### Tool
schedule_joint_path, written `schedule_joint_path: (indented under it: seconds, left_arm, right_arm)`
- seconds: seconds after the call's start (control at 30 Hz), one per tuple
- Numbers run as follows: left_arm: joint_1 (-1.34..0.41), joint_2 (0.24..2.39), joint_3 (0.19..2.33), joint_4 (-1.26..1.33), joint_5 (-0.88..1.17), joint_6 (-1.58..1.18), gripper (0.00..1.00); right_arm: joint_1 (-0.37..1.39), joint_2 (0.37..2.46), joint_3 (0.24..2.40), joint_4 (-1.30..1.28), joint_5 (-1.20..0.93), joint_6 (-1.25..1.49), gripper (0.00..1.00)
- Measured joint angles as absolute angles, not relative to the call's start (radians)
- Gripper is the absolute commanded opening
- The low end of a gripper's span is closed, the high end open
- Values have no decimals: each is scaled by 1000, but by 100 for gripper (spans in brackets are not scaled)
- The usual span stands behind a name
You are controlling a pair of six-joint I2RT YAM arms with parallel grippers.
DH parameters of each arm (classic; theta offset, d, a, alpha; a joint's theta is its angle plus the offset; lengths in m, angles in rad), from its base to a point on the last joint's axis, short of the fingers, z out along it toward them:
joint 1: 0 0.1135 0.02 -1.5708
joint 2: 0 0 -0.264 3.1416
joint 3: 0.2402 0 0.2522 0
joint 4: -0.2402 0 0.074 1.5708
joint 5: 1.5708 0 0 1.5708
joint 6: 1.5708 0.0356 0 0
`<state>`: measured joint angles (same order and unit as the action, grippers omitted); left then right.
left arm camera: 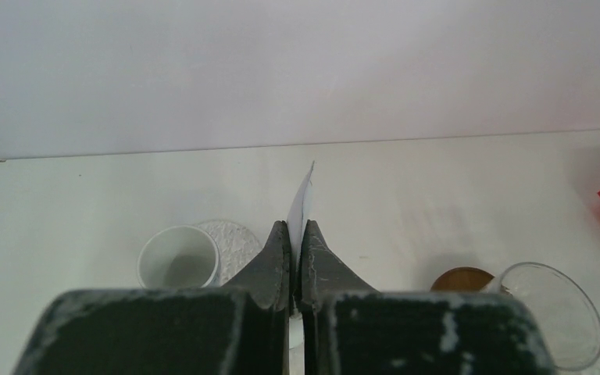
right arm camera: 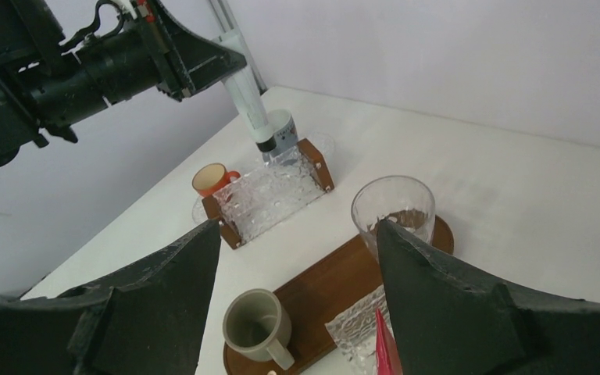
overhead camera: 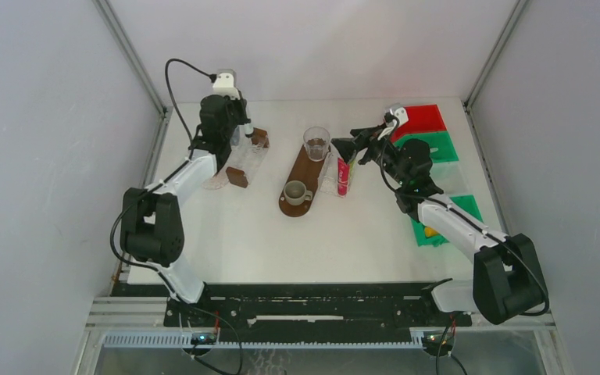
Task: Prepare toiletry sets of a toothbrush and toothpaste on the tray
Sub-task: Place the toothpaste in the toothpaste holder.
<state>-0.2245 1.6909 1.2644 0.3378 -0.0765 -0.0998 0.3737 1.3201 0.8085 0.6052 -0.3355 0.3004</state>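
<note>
A pink-red toothpaste (overhead camera: 343, 176) stands in a clear textured holder (right arm camera: 359, 324) just right of the oval wooden tray (overhead camera: 306, 166); its tip shows in the right wrist view (right arm camera: 384, 351). My right gripper (overhead camera: 351, 150) hangs open above it, fingers wide apart (right arm camera: 297, 234) and holding nothing. My left gripper (overhead camera: 238, 134) is at the back left, shut (left arm camera: 297, 230) on a white flat-ended tube (right arm camera: 244, 94) with a black collar. The tube hangs cap down over a clear tray with wooden ends (right arm camera: 269, 195). I cannot make out a toothbrush.
On the wooden tray stand a drinking glass (overhead camera: 316, 142) and a grey mug (overhead camera: 295, 191). A white cup (left arm camera: 178, 256) and an orange cup (right arm camera: 212, 180) sit near the clear tray. A red bin (overhead camera: 422, 117) and green bins (overhead camera: 445, 219) line the right side.
</note>
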Motion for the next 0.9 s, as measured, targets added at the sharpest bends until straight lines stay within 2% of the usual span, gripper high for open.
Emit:
schedule_joint_path:
  seconds: [0.9]
  left_arm:
    - [-204,1834,1264,462,-56,-132,0]
  right_arm:
    - [313,1372,724,749,-398,390,80]
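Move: Just ahead of the left hand, which already grips the white toothpaste, lies the clear holder with brown end blocks: its middle some 3 cm forward, 1 cm left and 22 cm below. The white cup stands about 12 cm ahead and 7 cm left, the orange mug level with the hand and 12 cm left, the tall glass 5 cm ahead and 20 cm right, all about 20 cm lower. From the right hand, the holder lies about 16 cm ahead, 28 cm left. Lowering the gripped white toothpaste, cap down, towards the clear holder, the left hand sinks about 5 cm while easing some 3 cm forward, slowing near the end with hardly any wrist turn. Whether the cap touches the holder can't be told. Beside the pink tube, the right hand drops about 3 cm, drifts slightly right and stays open and empty. ##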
